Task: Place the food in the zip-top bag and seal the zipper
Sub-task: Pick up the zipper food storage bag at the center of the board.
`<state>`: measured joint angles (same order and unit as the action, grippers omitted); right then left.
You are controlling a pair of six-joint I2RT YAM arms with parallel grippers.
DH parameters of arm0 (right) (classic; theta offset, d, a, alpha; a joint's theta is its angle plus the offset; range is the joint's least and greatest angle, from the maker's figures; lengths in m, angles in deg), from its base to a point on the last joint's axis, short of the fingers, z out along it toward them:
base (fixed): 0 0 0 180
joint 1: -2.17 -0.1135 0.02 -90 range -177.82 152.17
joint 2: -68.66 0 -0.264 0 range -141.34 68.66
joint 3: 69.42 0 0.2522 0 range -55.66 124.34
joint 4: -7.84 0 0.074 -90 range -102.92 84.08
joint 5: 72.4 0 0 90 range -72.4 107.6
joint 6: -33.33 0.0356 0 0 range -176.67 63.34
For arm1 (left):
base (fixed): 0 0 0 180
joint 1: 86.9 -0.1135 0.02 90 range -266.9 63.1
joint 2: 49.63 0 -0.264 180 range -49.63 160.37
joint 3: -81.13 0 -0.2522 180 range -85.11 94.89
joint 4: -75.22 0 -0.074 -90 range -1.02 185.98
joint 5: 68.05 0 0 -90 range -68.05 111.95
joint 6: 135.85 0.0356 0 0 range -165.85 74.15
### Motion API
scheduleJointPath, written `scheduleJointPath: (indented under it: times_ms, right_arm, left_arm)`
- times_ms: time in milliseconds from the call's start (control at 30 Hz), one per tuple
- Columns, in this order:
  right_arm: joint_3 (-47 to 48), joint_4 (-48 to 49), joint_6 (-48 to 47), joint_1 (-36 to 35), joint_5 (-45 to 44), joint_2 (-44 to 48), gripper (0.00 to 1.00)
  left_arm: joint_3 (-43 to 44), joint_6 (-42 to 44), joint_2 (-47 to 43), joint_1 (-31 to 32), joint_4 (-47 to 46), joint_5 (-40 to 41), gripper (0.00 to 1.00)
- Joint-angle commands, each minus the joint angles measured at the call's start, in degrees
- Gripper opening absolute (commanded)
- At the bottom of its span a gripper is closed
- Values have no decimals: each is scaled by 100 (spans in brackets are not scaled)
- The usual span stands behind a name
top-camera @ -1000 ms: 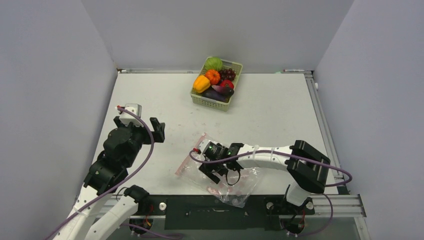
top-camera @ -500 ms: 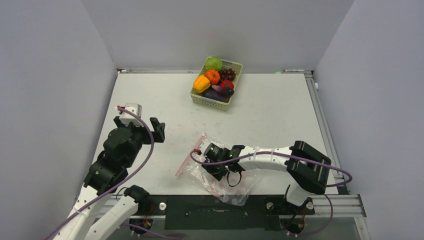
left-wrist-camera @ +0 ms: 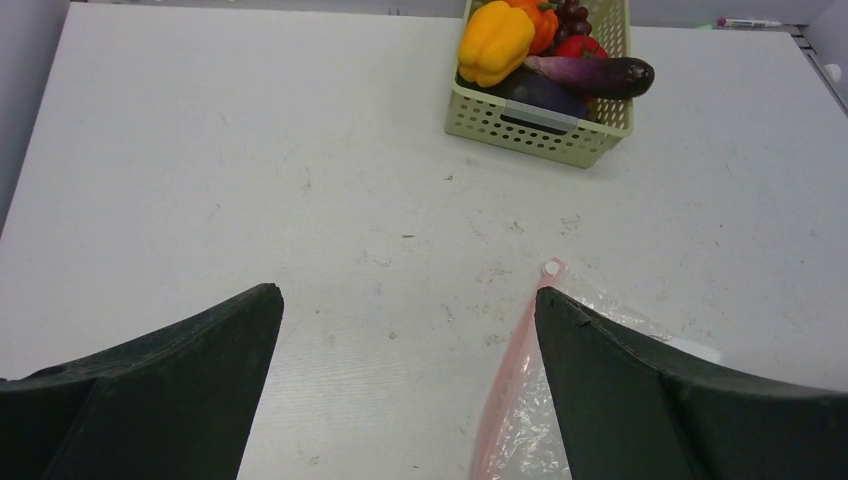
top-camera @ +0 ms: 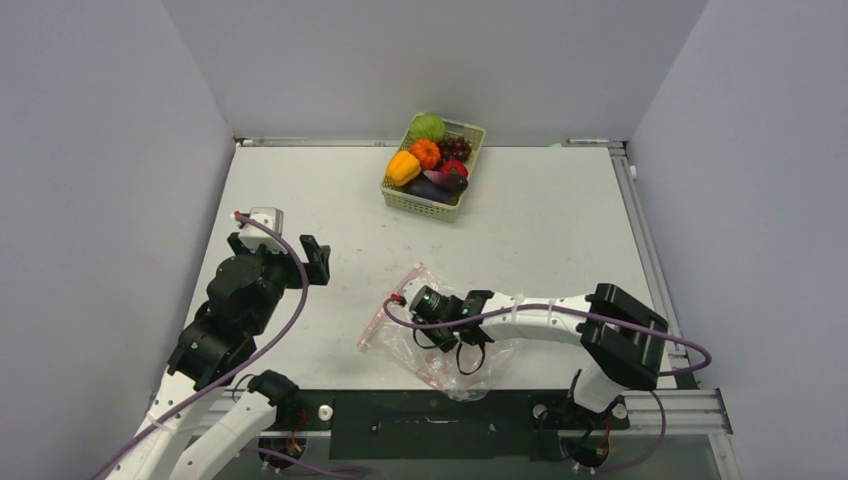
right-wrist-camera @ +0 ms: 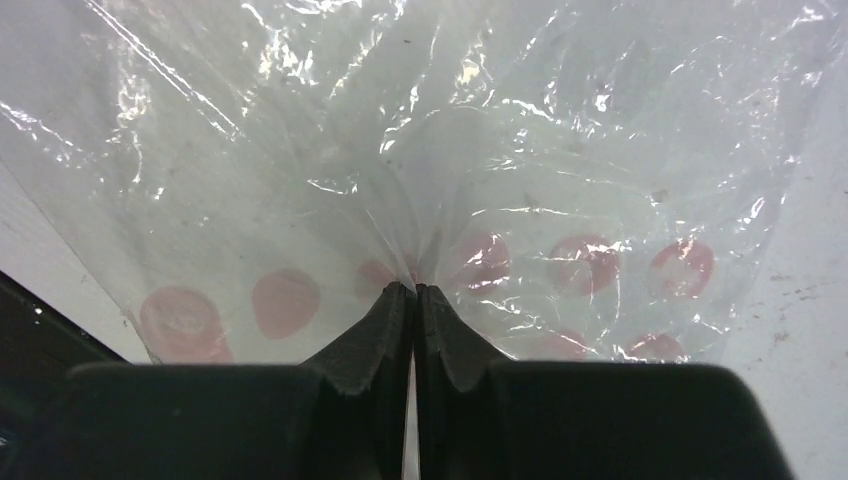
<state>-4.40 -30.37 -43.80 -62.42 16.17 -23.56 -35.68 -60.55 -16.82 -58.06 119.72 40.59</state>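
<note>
The zip-top bag (top-camera: pixel 482 372) lies crumpled near the table's front edge, under my right arm. Its pink-red zipper (top-camera: pixel 374 326) runs along the left side. My right gripper (top-camera: pixel 447 342) is pressed down on the bag. In the right wrist view the right gripper (right-wrist-camera: pixel 412 288) is shut on a pinched fold of the bag's film (right-wrist-camera: pixel 500 150). The food (top-camera: pixel 430 163) sits in the pale green basket (top-camera: pixel 420 205) at the back. My left gripper (top-camera: pixel 282 250) hovers open to the left of the bag, nothing between its fingers. From the left wrist, the zipper (left-wrist-camera: pixel 510 380) shows beside the right finger.
The basket (left-wrist-camera: pixel 530 125) stands at the far middle of the table, with the food (left-wrist-camera: pixel 540 50) piled inside. Grey walls close in the left, right and back. A metal rail runs along the right edge (top-camera: pixel 645 250).
My right gripper has closed from open onto the bag's film. The bag has bunched and shifted slightly around it. The left arm has not moved.
</note>
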Motion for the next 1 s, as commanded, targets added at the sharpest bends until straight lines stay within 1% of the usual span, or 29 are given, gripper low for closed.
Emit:
scheduleJointPath:
  times_ms: [0,233,367,500,633,833,967]
  right_arm:
    - [4,-104,111,-41,-441,505,5]
    - [123,-182,85,-87,-563,929,5]
    - [155,-177,3,-135,-677,1191,5]
    - [147,-119,-122,-166,-774,1522,5]
    - [60,69,-281,-180,-848,1873,5]
    - [-126,404,-645,-202,-815,2440,5]
    - [-223,545,-891,-206,-822,2722,5]
  left_arm:
    - [29,-50,13,-36,-89,-64,96]
    - [30,-79,31,-36,-86,-105,96]
    - [38,-243,67,-57,-93,8,96]
    - [57,-383,143,-125,-78,-55,96]
    - [82,-540,245,-282,-80,-238,96]
    - [101,-785,398,-527,-121,-863,97]
    - [111,-993,437,-668,-85,-1103,98]
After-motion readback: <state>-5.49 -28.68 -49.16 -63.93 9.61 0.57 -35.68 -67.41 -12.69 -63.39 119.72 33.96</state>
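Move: The right hand already pinches the clear plastic of the zipper bag, just above the board. The middle of the bag's pink zipper edge lies about 8 cm ahead of this hand and 9 cm to its left, at board height; the food basket stands some 38 cm straight ahead. From the left hand, open and high above the board, that zipper edge is roughly 13 cm to the right, 2 cm back and 27 cm below. Almost straight up, slowly at first and then faster, the right hand lifts the pinched plastic about 13 cm off the board, edging 2 cm forward. Its fingers stay shut on the bag while the wrist tilts some 25 degrees, swinging the fingertips forward and to the left. Later the left hand, still wide open, starts to ease down and a little forward, about 2 cm, tipping slightly downwards. ##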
